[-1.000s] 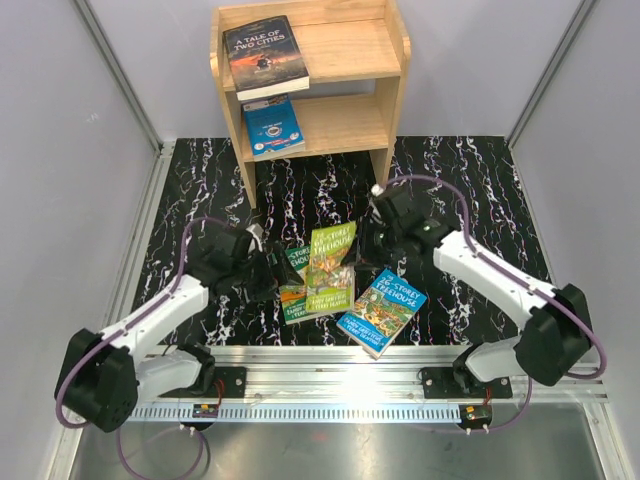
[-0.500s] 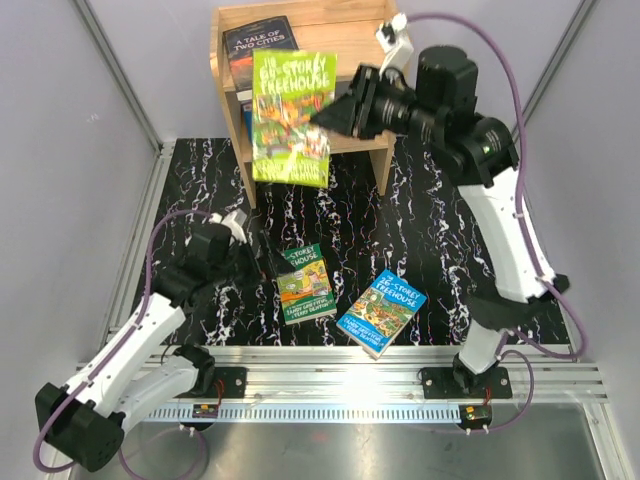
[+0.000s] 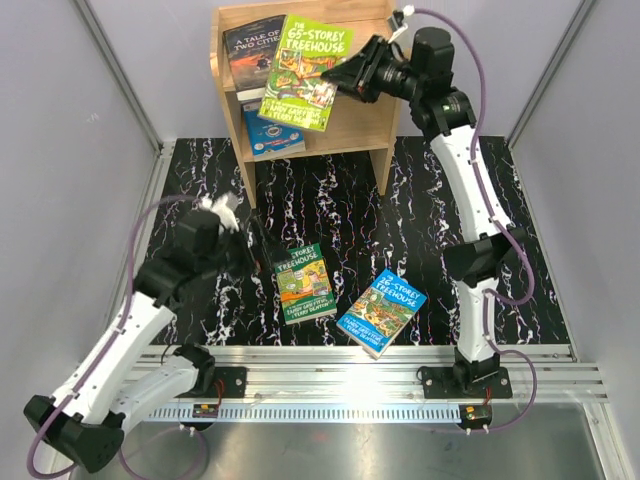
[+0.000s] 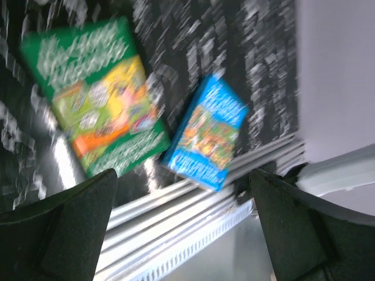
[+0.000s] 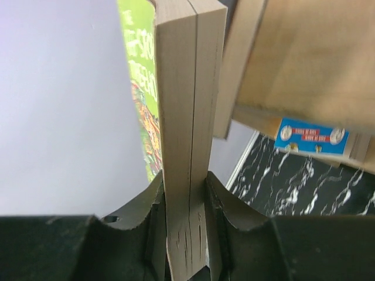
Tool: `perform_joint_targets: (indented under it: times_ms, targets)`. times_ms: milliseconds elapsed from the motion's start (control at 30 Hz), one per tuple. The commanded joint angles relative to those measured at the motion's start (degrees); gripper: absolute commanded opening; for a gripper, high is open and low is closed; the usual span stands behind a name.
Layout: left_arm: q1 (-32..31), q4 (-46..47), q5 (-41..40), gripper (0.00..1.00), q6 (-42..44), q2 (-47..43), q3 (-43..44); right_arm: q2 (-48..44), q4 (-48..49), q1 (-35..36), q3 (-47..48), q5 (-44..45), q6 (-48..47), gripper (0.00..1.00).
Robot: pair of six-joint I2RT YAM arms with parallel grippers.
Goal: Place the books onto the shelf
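My right gripper point(image 3: 345, 76) is shut on a green "65-Storey Treehouse" book point(image 3: 306, 70) and holds it tilted in the air in front of the top tier of the light-wood shelf point(image 3: 386, 125). In the right wrist view the jaws point(image 5: 184, 193) pinch the book's page edge point(image 5: 183, 105). A dark "A Tale of Two Cities" book point(image 3: 248, 50) lies on the top tier. A blue book point(image 3: 262, 138) lies on the lower tier. On the table lie a second green book point(image 3: 304, 283) and a blue-green book point(image 3: 381, 311). My left gripper point(image 3: 255, 255) hovers open to the left of them, holding nothing.
Black marbled mat point(image 3: 420, 200) covers the table; a metal rail point(image 3: 330, 365) runs along its near edge. Grey walls close in both sides. The left wrist view, blurred, shows the green book point(image 4: 96, 96), the blue-green book point(image 4: 205, 132) and the rail between open fingers.
The right arm has lifted the green book from the table up to the shelf's top tier and tilted it. The left arm has risen, still open.
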Motion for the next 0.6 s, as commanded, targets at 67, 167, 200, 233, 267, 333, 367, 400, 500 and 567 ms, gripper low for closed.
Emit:
perform_joint_targets:
  times_ms: [67,167,200,233,267,333,367,400,500,567]
  targets:
    - [0.0,0.7,-3.1,0.99,10.2,9.9,32.3,-19.0,11.9,1.2,-14.3,-5.9,-2.1,0.00]
    - [0.6,-4.2,-2.5,0.99,15.3,19.2,49.5,-23.4,8.1,1.1,-18.8,-6.5,-3.6,0.00]
    - [0.9,-4.6,-2.0,0.99,15.7,21.1,52.7,-24.5,7.8,1.1,-20.2,-6.8,-3.8,0.00]
    - [1.0,-4.8,-1.4,0.99,15.9,22.8,55.2,-27.0,7.8,1.1,-21.9,-6.7,-3.9,0.00]
    - [1.1,-4.4,0.6,0.99,16.2,25.7,58.5,-28.3,8.5,1.1,-25.6,-6.7,-3.9,0.00]
    - [1.1,-3.6,2.2,0.99,15.6,27.7,59.3,-32.4,9.5,1.1,-29.4,-6.2,-3.7,0.00]
    - [1.1,-2.8,3.8,0.99,14.3,28.3,58.6,-33.6,10.0,1.1,-31.0,-6.1,-3.1,0.00]
    - [1.2,-0.4,4.6,0.99,13.6,28.2,56.1,-34.7,11.2,1.1,-33.8,-6.4,-2.5,0.00]
    - [1.1,6.2,6.7,0.98,10.2,26.1,49.6,-37.9,12.9,1.1,-37.6,-6.9,-0.6,0.00]
    - [1.1,9.8,8.8,0.91,7.8,24.9,47.1,-39.9,14.0,1.1,-40.3,-7.1,0.9,0.00]
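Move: The 65-Storey Treehouse book is already pinched by the right hand at its right edge, its middle about 5 cm left of that hand and a touch farther out and higher. From the left hand it lies about 28 cm ahead, 7 cm right and 28 cm up. A Tale of Two Cities sits some 14 cm left of the right hand, 8 cm farther out and 6 cm lower; the 104-Storey book lies 2 cm ahead of the left hand, 7 cm right and 20 cm below. Backwards out from the shelf front, about 17 cm, the right hand draws the book it still grips, dipping first, then rising and easing right. Meanwhile the open left hand sweeps up some 29 cm and forward, fingers tipping up roughly 30 degrees, then sinks slightly and edges right, bringing its fingers around the book's spine edge and just starting to close. ##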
